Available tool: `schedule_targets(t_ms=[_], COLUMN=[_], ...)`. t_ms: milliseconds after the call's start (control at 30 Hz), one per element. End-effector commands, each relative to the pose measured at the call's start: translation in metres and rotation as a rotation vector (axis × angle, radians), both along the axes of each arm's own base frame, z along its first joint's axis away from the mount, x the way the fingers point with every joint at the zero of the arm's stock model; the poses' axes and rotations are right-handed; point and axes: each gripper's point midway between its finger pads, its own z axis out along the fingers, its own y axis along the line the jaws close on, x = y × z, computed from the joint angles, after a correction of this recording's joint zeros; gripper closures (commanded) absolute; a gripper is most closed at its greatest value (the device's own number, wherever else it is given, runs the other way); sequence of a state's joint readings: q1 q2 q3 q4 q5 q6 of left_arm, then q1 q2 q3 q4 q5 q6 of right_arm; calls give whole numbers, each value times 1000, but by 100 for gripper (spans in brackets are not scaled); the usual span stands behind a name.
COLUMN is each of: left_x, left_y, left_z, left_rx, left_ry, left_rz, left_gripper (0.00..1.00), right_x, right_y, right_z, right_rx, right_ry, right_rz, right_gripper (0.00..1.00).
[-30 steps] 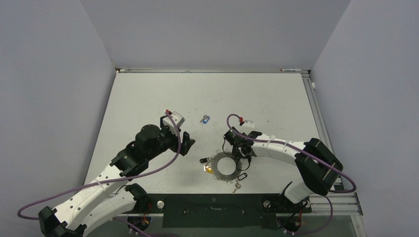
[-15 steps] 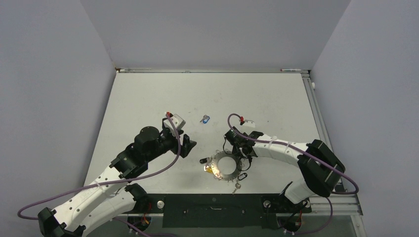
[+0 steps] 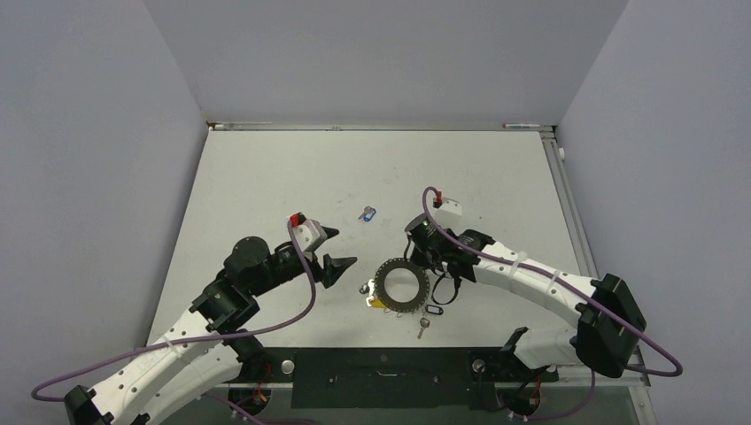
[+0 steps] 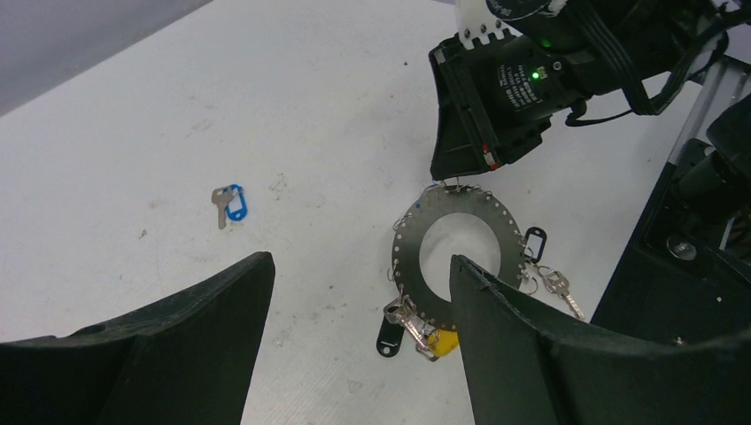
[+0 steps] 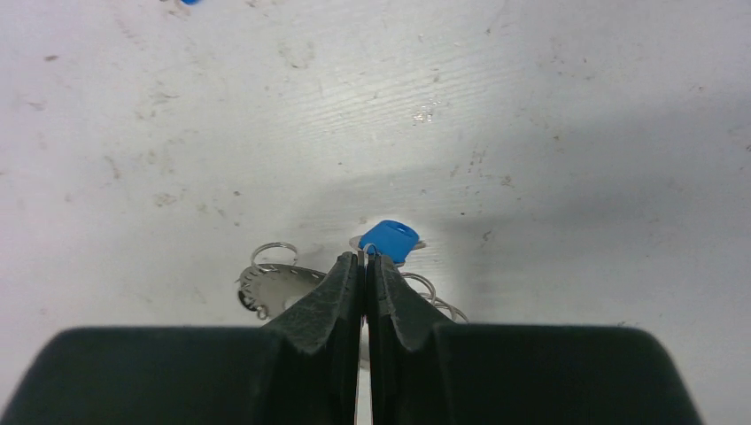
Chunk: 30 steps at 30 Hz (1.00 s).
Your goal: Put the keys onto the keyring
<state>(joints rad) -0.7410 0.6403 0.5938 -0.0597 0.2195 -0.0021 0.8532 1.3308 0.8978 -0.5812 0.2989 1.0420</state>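
The keyring is a flat silvery hoop with small holes round its rim, lifted by my right gripper between the arms. It also shows in the left wrist view. A yellow-headed key, black tags and silver keys hang from it. My right gripper is at its far edge, shut on the thin wire loop of a blue-headed key. A loose blue-headed key lies farther back. My left gripper is open and empty, left of the keyring.
The white table has grey walls on three sides. A black rail runs along the near edge by the arm bases. A metal rail lines the right edge.
My left gripper has turned to face the keyring and closed slightly. My right arm has shifted, and my right gripper has lifted the keyring.
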Motion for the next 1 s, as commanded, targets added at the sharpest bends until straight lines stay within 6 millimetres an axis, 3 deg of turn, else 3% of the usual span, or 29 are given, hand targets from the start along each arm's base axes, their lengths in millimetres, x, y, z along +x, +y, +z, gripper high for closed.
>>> schedule_targets(t_ms=[0,233,500,967], left_x=[-13,-22,-33,-14], left_y=[-16,-29,-43,-77], left_z=[36,50,57,41], left_rx=[-20,13,46,53], left_ry=[-200,-399,-554,-532], left_rz=[-156,-277,-392,-438], left_gripper=[33,40,49,61], right_x=[8,3,-6,-11], right_y=[16,22,20,18], right_z=[57,93,115,137], right_rx=[149,299,426,575], right_ry=[-87,-82,-29,52], right_rz=[-55,-142,-261,-458], right_gripper=[95,95,95,95])
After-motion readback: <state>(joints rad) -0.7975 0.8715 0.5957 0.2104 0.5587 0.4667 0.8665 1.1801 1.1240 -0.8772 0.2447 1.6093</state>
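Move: The left gripper is open; the keyring lies about 12 cm to its right, 1 cm back and 19 cm below, with the yellow tag some 7 cm right, 2 cm back and 24 cm below. The right fingers already hold the keyring's far rim, its centre 4 cm left, 4 cm back and 3 cm lower. From the right hand, the left gripper is roughly 15 cm left, 3 cm back and 15 cm up. Right hand raises the pinched keyring some 10 cm, turning clockwise; left hand, fingers narrowing, swings 6 cm right towards it. ##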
